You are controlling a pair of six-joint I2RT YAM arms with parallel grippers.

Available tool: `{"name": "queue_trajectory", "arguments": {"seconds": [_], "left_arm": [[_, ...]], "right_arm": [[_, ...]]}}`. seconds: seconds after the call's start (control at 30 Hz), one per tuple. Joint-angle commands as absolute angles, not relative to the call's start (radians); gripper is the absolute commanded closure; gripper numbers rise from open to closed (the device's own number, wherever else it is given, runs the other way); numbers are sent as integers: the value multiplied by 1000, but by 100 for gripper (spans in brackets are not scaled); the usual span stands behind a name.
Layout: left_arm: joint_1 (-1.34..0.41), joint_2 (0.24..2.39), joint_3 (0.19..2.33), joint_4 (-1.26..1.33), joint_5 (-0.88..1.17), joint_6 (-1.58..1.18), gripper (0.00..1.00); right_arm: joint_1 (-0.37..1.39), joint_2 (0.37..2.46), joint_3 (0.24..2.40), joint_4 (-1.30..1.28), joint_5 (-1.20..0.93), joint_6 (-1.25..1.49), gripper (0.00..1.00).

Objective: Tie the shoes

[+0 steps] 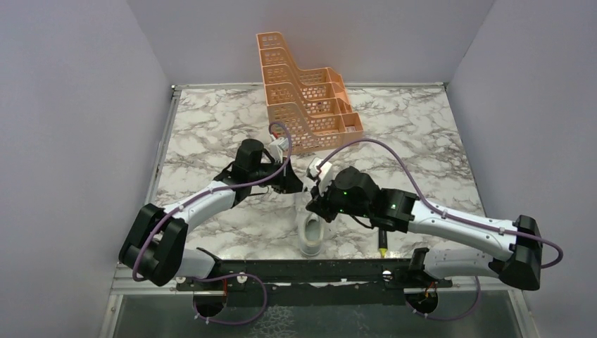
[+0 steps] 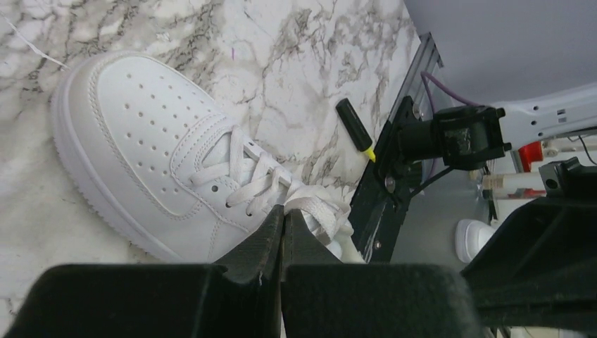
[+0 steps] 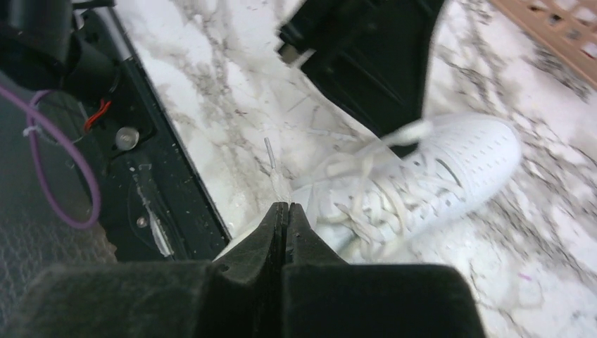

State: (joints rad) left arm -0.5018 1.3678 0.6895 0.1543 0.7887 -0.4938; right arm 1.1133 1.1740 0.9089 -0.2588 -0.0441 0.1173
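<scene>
The white sneaker [image 1: 310,236] lies on the marble table near the front rail, with loose white laces across its tongue [image 2: 239,176]. Over the shoe's far end, my left gripper [image 1: 294,182] has its jaws pressed together [image 2: 284,210] on a flat lace band that comes out at the tips. The right wrist view shows a lace [image 3: 405,134] stretched from the shoe [image 3: 450,176] up to the left gripper. My right gripper [image 1: 318,208] hangs over the shoe's opening, shut [image 3: 288,205] on a lace end that sticks up from its tips.
An orange tiered rack [image 1: 303,98] stands at the back of the table. A black marker with a yellow tip [image 1: 382,243] lies right of the shoe by the black front rail [image 1: 303,267]. Grey walls close in both sides.
</scene>
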Motion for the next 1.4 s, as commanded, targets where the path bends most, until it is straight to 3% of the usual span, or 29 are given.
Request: {"name": "queue_trajectory", "arguments": {"seconds": [0.0, 0.3, 0.57, 0.73, 0.93, 1.37], "left_arm": [[-506, 1316, 656, 209, 685, -551, 100], [-525, 1319, 670, 222, 670, -583, 100], [-579, 1330, 730, 201, 654, -586, 100], [-590, 1358, 725, 188, 661, -562, 100], [-595, 1356, 698, 202, 644, -513, 100], [-595, 1236, 635, 227, 591, -502, 100]], "right_arm": [[1118, 1084, 899, -336, 193, 255, 99], [1118, 1032, 959, -492, 329, 369, 99], [1118, 987, 1002, -413, 37, 300, 99], [1118, 961, 999, -535, 240, 366, 100], [1105, 1091, 1063, -812, 470, 603, 99], [955, 1140, 938, -1013, 399, 795, 99]]}}
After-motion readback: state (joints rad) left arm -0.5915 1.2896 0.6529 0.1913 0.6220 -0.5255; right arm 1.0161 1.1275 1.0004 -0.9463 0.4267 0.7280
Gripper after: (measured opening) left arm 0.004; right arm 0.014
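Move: The right gripper, holding a lace end, hangs almost over the middle of the shoe, which is about 2 cm back and some 14 cm below. The lace loop in the left gripper is roughly 7 cm ahead of the right gripper, 4 cm to the left and 5 cm lower; the black marker lies 24 cm to its right, 13 cm back, 18 cm down. From the left gripper, the shoe's middle is about 8 cm back, 4 cm right and 9 cm below. Carry the right gripper, still pinching its lace end, off to the right away from the shoe, some 15 cm in all: first right and slightly forward, then a brief check with a rise of a few centimetres, then right and steeply down, turning the wrist about 50 degrees clockwise. Keep the left gripper shut on its loop above the laces, shifting it only a centimetre or two right. ##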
